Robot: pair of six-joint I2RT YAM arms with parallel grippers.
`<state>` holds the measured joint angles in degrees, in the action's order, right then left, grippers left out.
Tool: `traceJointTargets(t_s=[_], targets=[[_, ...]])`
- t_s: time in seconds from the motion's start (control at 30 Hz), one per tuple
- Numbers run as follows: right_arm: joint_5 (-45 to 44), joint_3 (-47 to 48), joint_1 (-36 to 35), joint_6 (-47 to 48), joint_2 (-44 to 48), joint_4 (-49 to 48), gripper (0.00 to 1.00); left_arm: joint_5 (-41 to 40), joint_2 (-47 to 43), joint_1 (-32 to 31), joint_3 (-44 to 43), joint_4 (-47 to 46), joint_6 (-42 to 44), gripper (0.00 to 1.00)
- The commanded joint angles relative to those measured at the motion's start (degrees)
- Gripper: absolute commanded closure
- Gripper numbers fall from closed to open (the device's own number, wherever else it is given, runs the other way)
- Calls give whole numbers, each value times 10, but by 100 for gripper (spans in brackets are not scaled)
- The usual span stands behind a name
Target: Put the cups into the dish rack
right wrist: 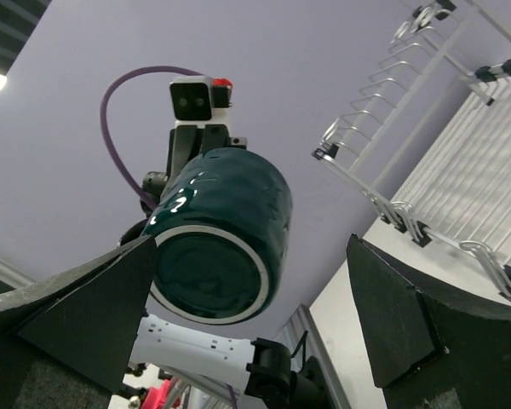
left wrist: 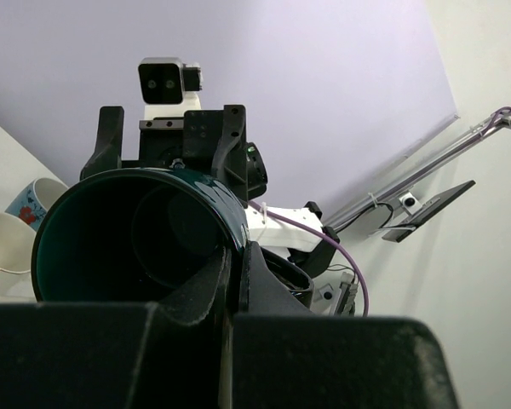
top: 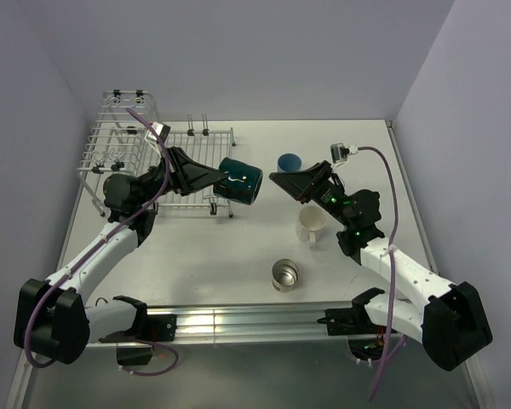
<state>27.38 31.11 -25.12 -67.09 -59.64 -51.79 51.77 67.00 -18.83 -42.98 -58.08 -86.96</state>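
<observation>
My left gripper (top: 221, 177) is shut on the rim of the dark teal mug (top: 241, 181), one finger inside and one outside. It holds the mug on its side in the air, just right of the dish rack (top: 119, 149). In the left wrist view the mug's dark mouth (left wrist: 128, 243) fills the left, pinched by my left gripper (left wrist: 237, 277). My right gripper (top: 278, 178) stands open, pointing at the mug's base from a short gap away. From the right wrist the mug's base (right wrist: 213, 277) shows beyond my right gripper (right wrist: 247, 311), touching neither finger. A blue cup (top: 289, 161), a cream mug (top: 312, 223) and a steel cup (top: 284, 274) stand on the table.
The rack's taller basket end (top: 129, 106) is at the back left, its flat grid (top: 192, 153) reaching toward the middle. A cup with a blue patterned side (left wrist: 30, 203) sits beside the cream mug (left wrist: 2, 243). Walls close the table's left, back and right.
</observation>
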Motion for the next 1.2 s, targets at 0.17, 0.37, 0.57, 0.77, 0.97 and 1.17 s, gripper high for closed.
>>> traceJointTargets(t_s=[0.17,0.37,0.57,0.77,0.97,1.17], targets=[[-37,30,-48,12,-11,-32,0,-9,-3,2,-21,-69,-8,100],[-67,43,-77,35,-9,-10,0,-7,-4,2,-23,-55,0,100],[-87,67,-100,71,-4,36,0,-5,1,2,-21,-55,0,100],[-90,83,-114,99,-9,62,0,-4,5,2,-16,-59,-1,100],[-89,98,-131,129,-15,99,0,-4,8,2,-19,-76,-13,100],[-80,84,-135,129,-20,92,0,-3,8,2,-28,-75,-10,100]])
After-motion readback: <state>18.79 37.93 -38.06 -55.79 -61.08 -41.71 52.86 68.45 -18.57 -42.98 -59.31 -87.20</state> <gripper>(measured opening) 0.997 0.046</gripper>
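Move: Hanging about 10 cm to the right hand's left, 1 cm farther out and some 3 cm higher is the dark green mug, its base facing that hand. The left hand already has it by the rim wall, with the mug's middle 4 cm to its right, level fore and aft, 3 cm lower. Some 28 cm below the right hand, the blue cup stands about 19 cm ahead and 4 cm right, the white mug 7 cm ahead and 10 cm right. Reaching left for the dark green mug's base, the right hand travels about 5 cm with its fingers staying wide open, drawing back some 2 cm as it goes and dipping its fingertips about 5 degrees, until they flank the base. Any touch by them can't be made out. The left hand keeps its pinch on the rim wall and holds the mug nearly still in the air. ##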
